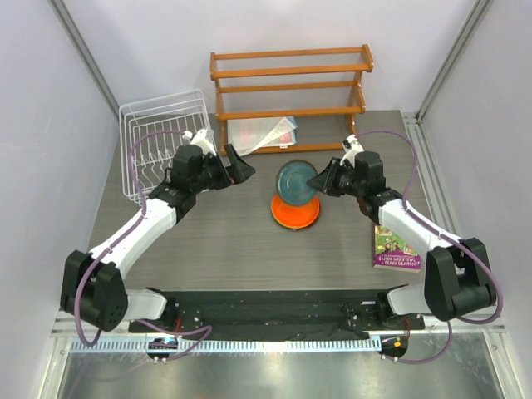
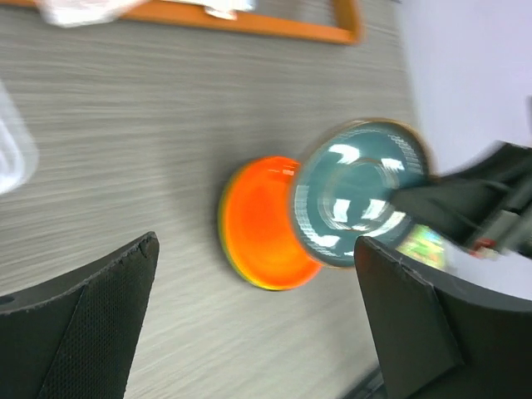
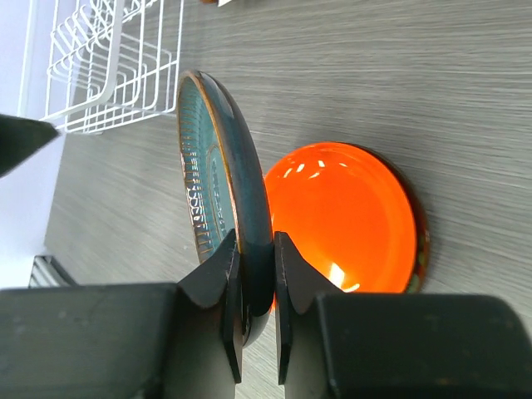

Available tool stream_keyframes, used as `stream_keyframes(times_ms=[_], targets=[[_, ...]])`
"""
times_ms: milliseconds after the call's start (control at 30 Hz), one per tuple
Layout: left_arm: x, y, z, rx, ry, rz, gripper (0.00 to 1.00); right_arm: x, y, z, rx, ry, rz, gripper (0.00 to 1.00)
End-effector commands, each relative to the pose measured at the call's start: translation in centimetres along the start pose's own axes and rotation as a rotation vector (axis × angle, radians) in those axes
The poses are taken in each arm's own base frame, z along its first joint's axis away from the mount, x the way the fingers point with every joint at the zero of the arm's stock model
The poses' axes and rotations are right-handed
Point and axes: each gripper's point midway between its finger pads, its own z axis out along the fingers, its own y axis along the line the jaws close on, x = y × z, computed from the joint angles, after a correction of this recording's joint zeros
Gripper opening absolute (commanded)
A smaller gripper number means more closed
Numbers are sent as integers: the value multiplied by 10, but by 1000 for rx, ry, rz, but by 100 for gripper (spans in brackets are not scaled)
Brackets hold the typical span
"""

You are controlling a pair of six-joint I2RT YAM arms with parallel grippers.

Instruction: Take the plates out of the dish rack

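Note:
My right gripper (image 3: 258, 283) is shut on the rim of the dark teal plate (image 3: 220, 166), which it holds on edge, a little above the table. In the top view this plate (image 1: 295, 180) hangs tilted over the orange plate (image 1: 295, 213), with the right gripper (image 1: 317, 181) at its right side. The orange plate (image 2: 262, 220) lies flat on the table, and a yellow-green rim shows under it. My left gripper (image 2: 258, 316) is open and holds nothing; it hovers (image 1: 243, 166) left of the teal plate (image 2: 357, 191). The white wire dish rack (image 1: 162, 141) stands at the back left; I see no plates in it.
An orange wooden shelf (image 1: 291, 83) stands at the back, with a clear plastic bag (image 1: 262, 130) on its lowest tier. A picture book (image 1: 397, 248) lies on the table at the right. Grey walls close in both sides.

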Motion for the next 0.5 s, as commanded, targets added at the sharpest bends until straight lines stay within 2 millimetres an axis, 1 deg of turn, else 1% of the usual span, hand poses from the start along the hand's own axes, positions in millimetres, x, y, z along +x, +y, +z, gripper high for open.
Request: stream_keyframes(times_ms=[0, 33, 67, 133, 200, 233, 267, 333, 433, 467], targets=[[-36, 29, -35, -240, -135, 160, 100, -18, 3, -15, 16, -69, -38, 1], [-42, 39, -41, -303, -166, 173, 100, -17, 0, -15, 23, -66, -34, 1], [-42, 45, -47, -337, -168, 186, 99, -15, -2, -15, 28, -59, -28, 1], [-49, 54, -60, -405, -206, 209, 99, -8, -7, -13, 36, -42, -17, 1], [-51, 60, -70, -439, -233, 215, 99, -2, -10, -10, 35, -19, -7, 1], [-51, 63, -74, -458, -244, 212, 100, -1, -10, -9, 33, -13, -3, 1], [-55, 67, -79, -483, -279, 210, 100, 1, -12, -6, 35, -7, 0, 1], [-57, 69, -87, -488, -315, 210, 99, 2, -14, -3, 36, 1, 4, 1], [-59, 70, -94, -501, -337, 215, 99, 5, -14, 4, 19, 19, 15, 1], [-60, 70, -95, -505, -339, 217, 99, 3, -13, 6, 11, 19, 16, 1]])
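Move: The orange plate on top of the stack lies about 13 cm below the right hand, some 5 cm to its left and 1 cm nearer the base; the book is about 23 cm right and 9 cm back of that hand, 14 cm down. From the left hand, the dish rack stands roughly 21 cm left, 14 cm ahead and 14 cm below, the orange plate some 15 cm right, 4 cm back and 18 cm down. Still pinching the teal plate by its rim, the right hand first eases slightly right and back, then sinks about 4 cm, tipping a little downward to bring the plate towards the orange one. Meanwhile the empty left hand, fingers staying wide open, swings about 11 cm left and slightly up, away from the plates towards the dish rack side, turning counter-clockwise. ##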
